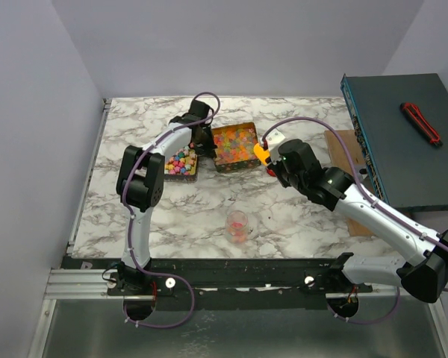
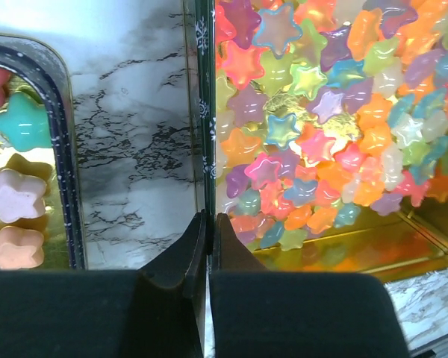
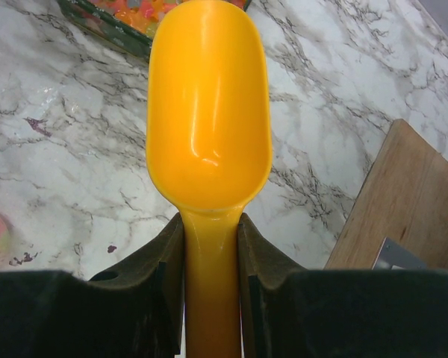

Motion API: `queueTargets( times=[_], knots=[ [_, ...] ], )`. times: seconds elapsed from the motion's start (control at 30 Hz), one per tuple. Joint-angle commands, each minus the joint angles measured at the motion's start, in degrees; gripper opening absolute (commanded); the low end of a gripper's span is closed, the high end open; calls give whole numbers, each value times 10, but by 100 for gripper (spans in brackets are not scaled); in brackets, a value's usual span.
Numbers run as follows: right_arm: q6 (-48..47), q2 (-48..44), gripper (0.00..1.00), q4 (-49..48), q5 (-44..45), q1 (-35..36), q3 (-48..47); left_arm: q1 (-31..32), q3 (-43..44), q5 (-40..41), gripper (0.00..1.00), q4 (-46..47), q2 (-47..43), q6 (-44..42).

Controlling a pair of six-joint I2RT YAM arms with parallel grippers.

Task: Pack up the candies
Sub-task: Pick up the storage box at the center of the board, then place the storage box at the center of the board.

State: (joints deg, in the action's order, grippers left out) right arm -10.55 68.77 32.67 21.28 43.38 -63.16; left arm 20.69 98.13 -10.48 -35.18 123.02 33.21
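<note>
Glossy star-shaped candies point(image 2: 321, 127) in orange, red, green and purple fill a dark tin point(image 1: 235, 145). My left gripper point(image 2: 209, 220) is shut on that tin's left wall point(image 2: 204, 112), one finger inside and one outside. Pastel candies point(image 2: 15, 201) lie in a second tin point(image 1: 181, 162) to the left. My right gripper point(image 3: 211, 224) is shut on the handle of the yellow-orange scoop point(image 3: 209, 112), whose bowl is empty and hangs over the marble just right of the glossy tin point(image 3: 112, 30). A small clear jar point(image 1: 238, 224) holding a few candies stands in the near middle.
A wooden board point(image 1: 343, 149) lies at the table's right edge point(image 3: 403, 201). Beside it is a dark teal box point(image 1: 411, 149) with a red-and-black tool point(image 1: 421, 123) on top. A small red object point(image 1: 271, 171) shows under my right gripper.
</note>
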Motion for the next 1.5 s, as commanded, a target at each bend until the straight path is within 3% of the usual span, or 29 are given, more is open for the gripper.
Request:
queueTargets(
  times=[0.0,0.27,0.57,0.77,0.83,0.9,1.03,1.13,1.2,1.27,1.33,1.37,1.43,1.47],
  knots=[
    [6,-17,1,-10,-11,-5,1,-3,-10,-59,0,13,-11,-1],
    [14,-33,1,-4,-24,-5,-7,-5,-97,-185,0,121,-66,12],
    [26,-66,1,4,-45,-5,-20,-6,-245,-224,0,265,-166,41],
    [31,-75,1,15,-47,-5,-27,-1,-284,-212,0,265,-217,48],
    [35,-77,1,16,-47,-5,-26,0,-292,-164,0,267,-224,36],
    [37,-76,1,16,-51,-5,-27,-15,-265,-220,0,253,-201,56],
    [45,-82,1,24,-52,-5,-29,-6,-256,-227,0,254,-221,79],
    [50,-93,1,28,-46,-5,-27,5,-262,-158,0,239,-236,48],
    [49,-96,1,35,-45,-5,-32,-17,-253,-247,0,240,-219,82],
    [52,-101,1,41,-42,-5,-35,-5,-271,-178,0,253,-242,63],
    [50,-106,1,37,-41,-5,-32,-8,-256,-249,0,243,-234,93],
    [52,-106,0,41,-42,-5,-34,9,-259,-238,0,254,-250,87],
    [53,-105,1,33,-41,-5,-29,39,-237,-100,0,204,-247,22],
    [52,-103,1,29,-44,-5,-28,31,-219,-122,0,182,-222,25]
  ],
)
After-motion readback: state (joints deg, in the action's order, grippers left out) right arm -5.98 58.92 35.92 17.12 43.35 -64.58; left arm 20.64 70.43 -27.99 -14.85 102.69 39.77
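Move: The left hand already has its fingers shut on the left wall of the storage box with the jelly candies, the box's middle about 8 cm to its right and 2 ahead. The box of coloured candies lies some 12 cm left and 2 back, the clear jar about 26 cm back and 8 right. From the scoop-holding right hand, the storage box is roughly 17 cm ahead, 19 left and 18 below. Left hand, still pinching the storage box's wall, draws back 8 cm, then rises 5; right raises its scoop likewise. ##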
